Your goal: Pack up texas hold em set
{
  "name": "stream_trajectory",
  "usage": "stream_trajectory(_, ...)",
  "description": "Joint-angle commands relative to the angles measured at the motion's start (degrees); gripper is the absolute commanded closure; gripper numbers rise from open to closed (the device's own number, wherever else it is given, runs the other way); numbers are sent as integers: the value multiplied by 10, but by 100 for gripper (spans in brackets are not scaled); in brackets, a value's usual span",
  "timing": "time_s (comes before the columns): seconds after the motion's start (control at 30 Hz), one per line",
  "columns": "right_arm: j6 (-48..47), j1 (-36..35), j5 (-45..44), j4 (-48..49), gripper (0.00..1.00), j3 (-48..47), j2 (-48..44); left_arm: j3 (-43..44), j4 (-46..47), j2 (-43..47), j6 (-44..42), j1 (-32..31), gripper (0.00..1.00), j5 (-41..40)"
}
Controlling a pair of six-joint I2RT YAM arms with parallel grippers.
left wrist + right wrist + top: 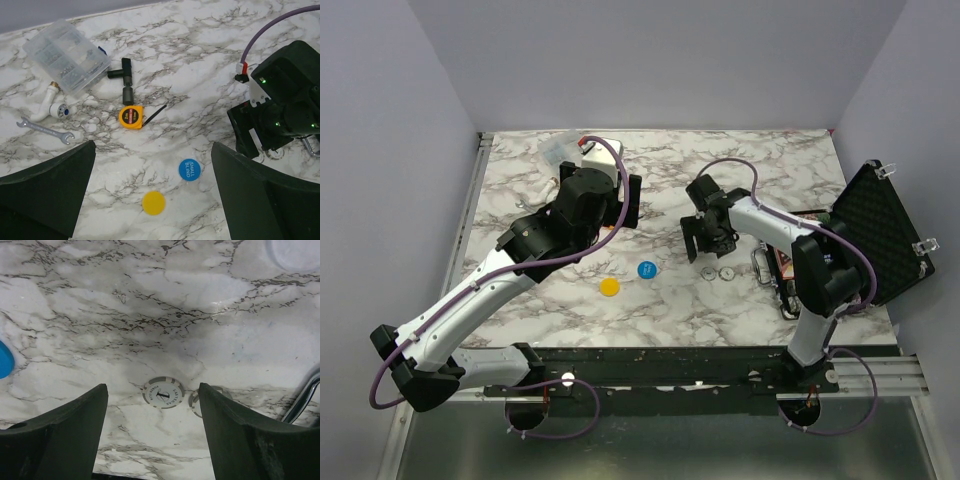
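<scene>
The black briefcase [868, 232] stands open at the right edge, foam lid raised, with a red card box [786, 262] in its base. A blue "SMALL BLIND" disc [189, 169] and a yellow disc [153, 203] lie mid-table. Two white poker chips lie flat side by side; one [163, 392] shows fully, the other [194, 403] is half hidden behind a finger. My right gripper [152, 388] hangs open just over them, holding nothing. My left gripper [152, 150] is wide open and empty, high above the blue and yellow discs.
At the back left lie a clear compartment box [66, 55], an orange tape measure [131, 116], a black pipe fitting [125, 75], a white pipe fitting [50, 102] and a wrench [45, 130]. The briefcase's metal handle [302, 400] sits right of the chips.
</scene>
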State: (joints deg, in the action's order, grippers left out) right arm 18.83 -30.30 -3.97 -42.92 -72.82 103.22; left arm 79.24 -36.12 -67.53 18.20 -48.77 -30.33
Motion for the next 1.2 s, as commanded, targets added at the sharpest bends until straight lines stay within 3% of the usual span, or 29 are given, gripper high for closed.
stream_trajectory(0.0, -32, 2, 32, -58, 25, -25, 33, -4, 6, 3, -6, -2, 2, 12)
stream_trajectory(0.23, -30, 2, 36, -57, 26, -23, 56, -5, 7, 3, -6, -2, 2, 15)
stream_trajectory(1.17, -12, -11, 62, -47, 50, 31, 59, -5, 7, -3, -6, -1, 2, 23)
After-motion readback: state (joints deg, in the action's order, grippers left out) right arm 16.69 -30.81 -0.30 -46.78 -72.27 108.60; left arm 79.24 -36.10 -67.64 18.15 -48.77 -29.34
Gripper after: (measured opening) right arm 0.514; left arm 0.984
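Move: The white poker chip I'm going for lies about 3 cm back from my right hand, 1 cm to its right and some 4 cm below. A second white chip sits roughly 5 cm to the right of that one, level with it. The blue small-blind chip is about 16 cm to my right hand's left and 2 cm back; the case's handle is 15 cm to its right and 2 cm back. From my left hand the target is some 27 cm right, about level, 32 cm below. With my right hand I sink and draw back together, about 3 cm each way, down to the nearer white chip, dropping fast at first and then easing. My wrist tips some 10 degrees so the fingers point more nearly straight down. As I settle low I close the fingers from three-quarters to about half open, one tip on each side of the chip, and creep back the last centimetre. ##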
